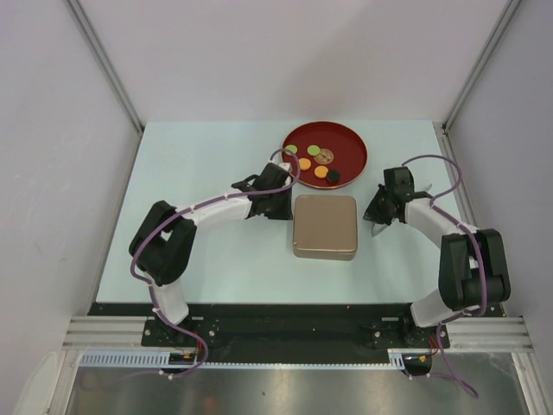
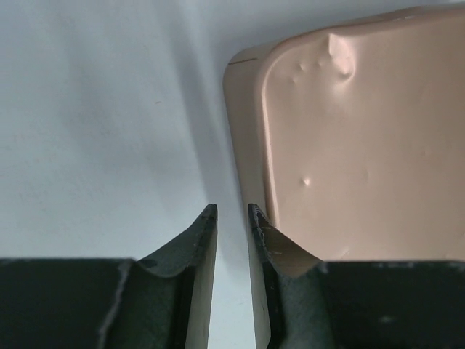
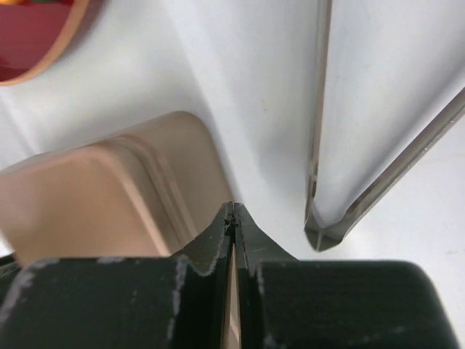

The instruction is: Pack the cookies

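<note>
Several cookies (image 1: 304, 163), orange, green and one black (image 1: 334, 175), lie on the dark-red plate (image 1: 346, 138) at the back of the table. A tan box with its lid on (image 1: 325, 226) sits in front of the plate. My left gripper (image 1: 283, 210) is low beside the box's left edge; in the left wrist view the left gripper (image 2: 232, 211) is open by a narrow gap and empty, with the box (image 2: 356, 145) just to its right. My right gripper (image 1: 374, 220) is beside the box's right edge; the right gripper (image 3: 234, 208) is shut and empty.
The plate's rim (image 3: 43, 62) shows at the top left of the right wrist view, with the box (image 3: 94, 189) below it. Metal frame posts (image 1: 467, 82) and grey walls enclose the table on both sides and at the back.
</note>
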Controlling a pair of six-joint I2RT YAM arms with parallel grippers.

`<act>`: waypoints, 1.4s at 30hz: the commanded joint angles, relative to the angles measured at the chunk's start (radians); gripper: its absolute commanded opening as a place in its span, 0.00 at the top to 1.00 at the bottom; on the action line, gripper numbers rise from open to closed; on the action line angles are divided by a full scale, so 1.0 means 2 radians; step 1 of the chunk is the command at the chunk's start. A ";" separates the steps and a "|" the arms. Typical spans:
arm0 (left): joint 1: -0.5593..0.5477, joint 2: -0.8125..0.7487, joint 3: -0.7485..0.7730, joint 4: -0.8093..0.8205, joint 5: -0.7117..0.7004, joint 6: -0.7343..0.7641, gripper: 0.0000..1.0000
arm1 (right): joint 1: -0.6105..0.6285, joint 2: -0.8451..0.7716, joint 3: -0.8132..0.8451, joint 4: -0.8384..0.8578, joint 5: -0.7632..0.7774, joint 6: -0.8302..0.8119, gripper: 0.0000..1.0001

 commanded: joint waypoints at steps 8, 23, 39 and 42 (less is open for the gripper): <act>0.027 -0.036 -0.004 0.006 -0.012 -0.005 0.71 | 0.053 -0.108 0.020 0.036 -0.028 0.010 1.00; 0.026 -0.045 -0.008 0.006 -0.007 -0.009 0.71 | 0.046 0.024 0.017 0.015 -0.017 -0.005 1.00; 0.029 -0.106 0.008 -0.023 -0.065 0.002 0.50 | 0.089 -0.170 0.019 0.073 -0.003 0.003 0.81; 0.029 -0.122 0.012 -0.041 -0.072 0.005 0.35 | 0.121 -0.190 0.020 0.075 0.029 -0.017 0.65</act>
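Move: The closed cookie box's middle is about 11 cm left of the right hand, a centimetre nearer the base and some 3 cm lower. From that hand, the red plate is roughly 18 cm ahead and 12 cm left, with the black cookie 12 cm ahead and 10 cm left; the metal bracket lies 5 cm ahead and 8 cm right. From the left hand, the box's middle is about 10 cm right, 2 cm back and 3 cm below. Up and left over the box's right edge goes the right hand, then down about 6 cm towards the lid's right part with fingers shut; after a brief stop it lifts some 11 cm, tips back and begins to open. The left hand eases left and forward off the box's left side, holds there, then rises about 5 cm, opening wider. ##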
